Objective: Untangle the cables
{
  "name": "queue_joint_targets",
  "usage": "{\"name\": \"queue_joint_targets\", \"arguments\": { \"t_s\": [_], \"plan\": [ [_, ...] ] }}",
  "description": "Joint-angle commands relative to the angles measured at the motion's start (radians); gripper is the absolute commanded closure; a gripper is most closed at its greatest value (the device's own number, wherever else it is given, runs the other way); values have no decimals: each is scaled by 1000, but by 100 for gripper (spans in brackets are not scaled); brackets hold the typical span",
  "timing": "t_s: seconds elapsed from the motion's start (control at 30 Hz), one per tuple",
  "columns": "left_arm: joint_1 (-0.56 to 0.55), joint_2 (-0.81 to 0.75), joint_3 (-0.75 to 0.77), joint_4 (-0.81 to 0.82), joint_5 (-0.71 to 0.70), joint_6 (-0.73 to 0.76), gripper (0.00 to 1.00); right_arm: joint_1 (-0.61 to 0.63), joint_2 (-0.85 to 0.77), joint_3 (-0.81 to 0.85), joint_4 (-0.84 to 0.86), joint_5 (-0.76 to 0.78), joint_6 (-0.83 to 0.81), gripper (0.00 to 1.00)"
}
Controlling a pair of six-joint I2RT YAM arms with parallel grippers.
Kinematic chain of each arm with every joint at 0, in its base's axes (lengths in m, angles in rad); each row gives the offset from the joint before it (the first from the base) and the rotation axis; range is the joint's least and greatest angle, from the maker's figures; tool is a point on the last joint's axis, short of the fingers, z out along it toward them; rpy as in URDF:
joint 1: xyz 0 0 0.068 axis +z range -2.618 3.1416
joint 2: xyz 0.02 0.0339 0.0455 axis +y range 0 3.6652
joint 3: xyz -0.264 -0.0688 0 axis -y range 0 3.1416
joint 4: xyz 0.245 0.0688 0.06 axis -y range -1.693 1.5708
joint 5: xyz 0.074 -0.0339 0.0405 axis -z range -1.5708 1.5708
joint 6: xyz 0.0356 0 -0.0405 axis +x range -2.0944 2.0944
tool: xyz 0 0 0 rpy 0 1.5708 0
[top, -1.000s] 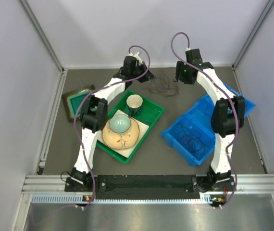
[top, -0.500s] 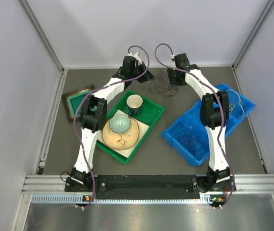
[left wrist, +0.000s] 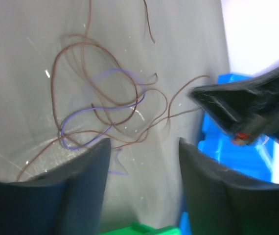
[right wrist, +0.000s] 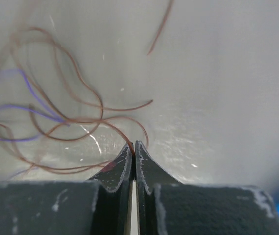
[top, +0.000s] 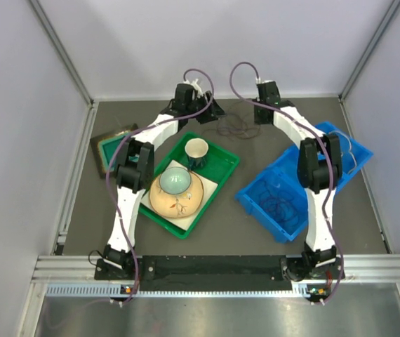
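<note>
The cables (top: 236, 126) are a loose tangle of thin brown and purple wires on the grey mat at the back, between both grippers. My left gripper (top: 212, 111) is at the tangle's left edge. In the left wrist view its fingers (left wrist: 88, 166) stand apart over bare mat, with the tangle (left wrist: 129, 100) just beyond their tips. My right gripper (right wrist: 133, 145) is shut on a brown wire (right wrist: 100, 105) at the tangle's right edge. A purple wire (right wrist: 32, 88) lies farther left. The right gripper (left wrist: 242, 107) also shows as a dark blurred shape in the left wrist view.
A green tray (top: 228, 172) holding a mug (top: 196, 149) and a bowl (top: 175, 181) on a peach plate sits near the left arm. A blue bin (top: 256, 203) with more thin wires lies under the right arm. A dark-framed green pad (top: 112, 147) is at far left.
The right gripper swung left to the tangle and closed on a brown wire. The left gripper, shut before, has opened beside the tangle.
</note>
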Motion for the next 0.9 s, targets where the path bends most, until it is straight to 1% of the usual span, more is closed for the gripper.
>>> {"name": "queue_joint_targets", "arguments": {
  "t_s": [0.0, 0.07, 0.13, 0.27, 0.43, 0.63, 0.87],
  "plan": [
    [43, -110, -21, 20, 32, -9, 29, 6, -235, 11, 99, 81, 41, 100],
    [54, -124, -39, 22, 32, -7, 20, 8, -292, 31, 90, 76, 53, 100],
    [71, -152, -56, 26, 29, -4, 19, 8, -318, 68, 46, 72, 63, 100],
    [94, -201, -111, 46, 23, -2, 19, 8, -352, 235, -53, 21, 102, 100],
    [100, -247, -143, 46, 18, 13, 19, 8, -410, 352, -102, -27, 136, 100],
    [98, -276, -179, 54, 41, 11, 19, 8, -464, 379, -116, -60, 161, 100],
    [88, -293, -197, 55, 69, 30, 19, 8, -461, 378, -133, -68, 173, 100]
  ]
}}
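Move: The brown-and-purple tangle lies flat on the table, its middle some 6 cm to the left of the right hand, about level with it in reach and a centimetre or so below; a brown strand is already pinched in those shut fingers. From the right hand, the mug stands about 20 cm left and 11 cm back, and the blue crate's middle is some 15 cm right and 21 cm back. From the left hand, the tangle is about 6 cm right, level in reach and 7 cm below. The brown cable, still pinched, is pulled fast and nearly straight up out of the tangle by the right hand, about 37 cm, easing back towards the base in the second half while the fingers tip up to near level and the hand rolls left side up. The left hand, already parting its fingers, opens them wide and, empty, draws off left and up from the pile. ##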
